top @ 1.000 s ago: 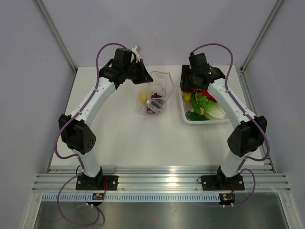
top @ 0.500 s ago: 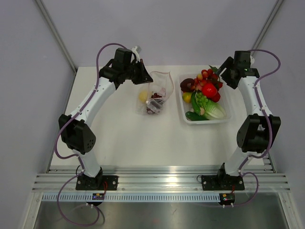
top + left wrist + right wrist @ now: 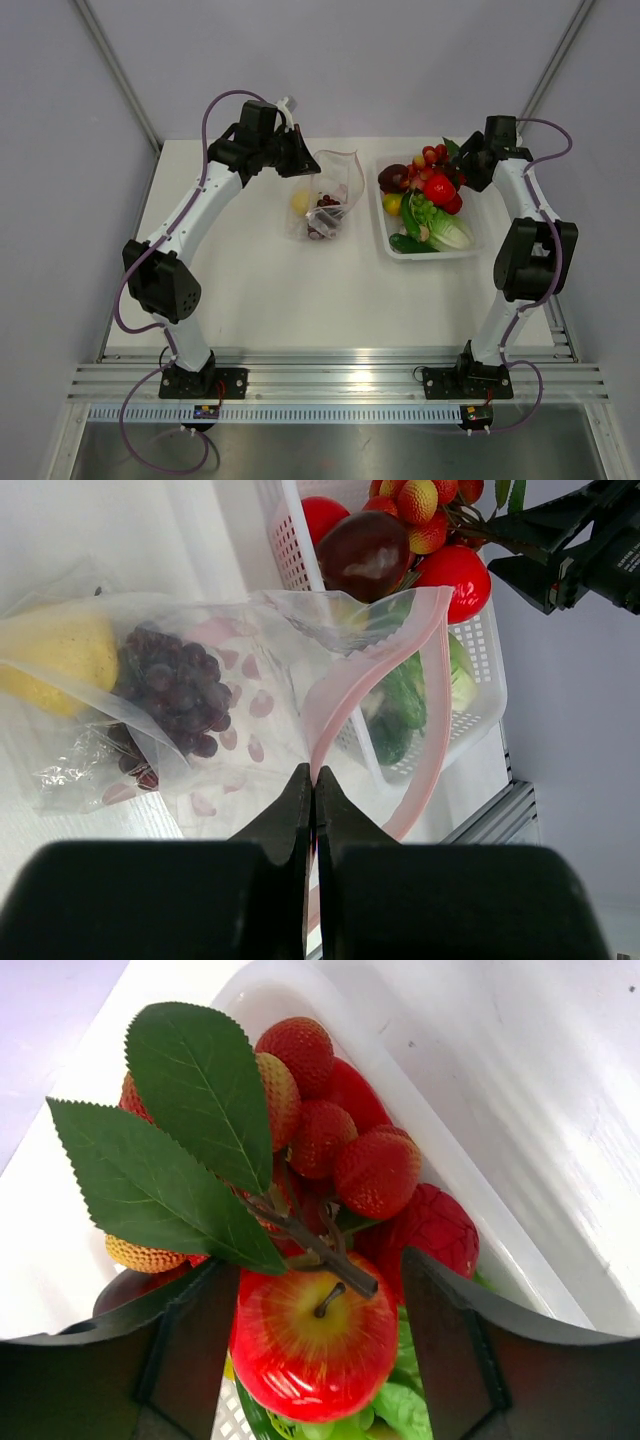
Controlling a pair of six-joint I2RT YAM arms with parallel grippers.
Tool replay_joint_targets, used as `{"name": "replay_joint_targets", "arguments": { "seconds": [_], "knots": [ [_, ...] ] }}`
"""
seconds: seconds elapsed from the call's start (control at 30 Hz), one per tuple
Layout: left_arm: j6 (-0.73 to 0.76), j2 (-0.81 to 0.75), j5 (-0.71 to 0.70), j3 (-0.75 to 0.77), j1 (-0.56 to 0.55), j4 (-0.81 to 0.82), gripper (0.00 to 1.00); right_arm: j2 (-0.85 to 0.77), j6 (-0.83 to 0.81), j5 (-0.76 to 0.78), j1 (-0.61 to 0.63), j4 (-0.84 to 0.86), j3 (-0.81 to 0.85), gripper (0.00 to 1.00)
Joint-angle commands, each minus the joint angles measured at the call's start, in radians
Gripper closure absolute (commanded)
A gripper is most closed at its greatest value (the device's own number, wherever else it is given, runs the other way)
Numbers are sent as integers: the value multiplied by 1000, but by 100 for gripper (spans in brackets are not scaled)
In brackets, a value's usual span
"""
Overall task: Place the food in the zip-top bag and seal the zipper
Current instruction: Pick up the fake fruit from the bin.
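The zip-top bag [image 3: 338,172] lies at the table's middle back, holding a yellow lemon [image 3: 60,650] and dark grapes [image 3: 175,685]. My left gripper [image 3: 315,780] is shut on the bag's mouth edge, on the pink zipper [image 3: 430,680], and holds the mouth open; it also shows in the top view [image 3: 300,160]. My right gripper [image 3: 320,1290] is open over the far right of the white basket [image 3: 470,250], its fingers on either side of a red apple [image 3: 315,1345] and apart from it. A leafy bunch of red fruit [image 3: 330,1130] lies against the apple.
The basket also holds a dark plum [image 3: 362,552], lettuce [image 3: 447,232], green vegetables [image 3: 407,243] and another lemon [image 3: 392,204]. The table's back edge and walls are close behind both grippers. Metal rails run along the near edge.
My right arm has swung from the basket's left end to its far right corner and then edged in over the fruit. The left arm and the bag have not moved.
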Motion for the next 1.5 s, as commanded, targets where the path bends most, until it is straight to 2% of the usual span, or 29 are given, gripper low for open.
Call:
{"name": "replay_joint_targets", "arguments": {
  "seconds": [0.0,0.17,0.37,0.7,0.9,1.33,1.43,1.47],
  "knots": [
    [26,8,12,49,2,24,100,4,27,-31,-3,93,-1,30],
    [32,11,12,44,2,23,100,-20,41,-21,-3,173,-69,38],
    [22,18,31,32,2,37,100,-19,23,9,-3,188,-89,47],
    [14,22,39,18,2,52,100,-52,23,15,-3,273,-158,49],
    [13,25,43,13,2,53,100,-77,9,46,-3,299,-167,44],
    [8,32,55,9,0,66,100,-118,15,65,-3,353,-204,46],
    [8,34,57,9,0,67,100,-108,21,61,-3,353,-204,53],
    [9,32,57,7,0,66,100,-109,24,61,-3,357,-208,60]
  ]
}}
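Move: The fake fruit, a lychee bunch with leaves, has its middle about 4 cm ahead of the right hand, 5 cm to its left and 5 cm lower; its stem end already lies between the open fingers. The big red apple is roughly 2 cm back, 6 cm left and 7 cm down, the dark red ball some 5 cm back, 2 cm left, 7 cm down. From the left hand the bunch lies about 13 cm ahead, 28 cm right and 17 cm lower. The bunch's stem is what the right hand works around: the hand sinks about 2.5 cm with its fingers either side of the stem, easing a centimetre forward, then rises some 3 cm back to its starting height. The fingers tilt about 10 degrees upward and narrow from wide to about half open, one fingertip coming up against the stem. ##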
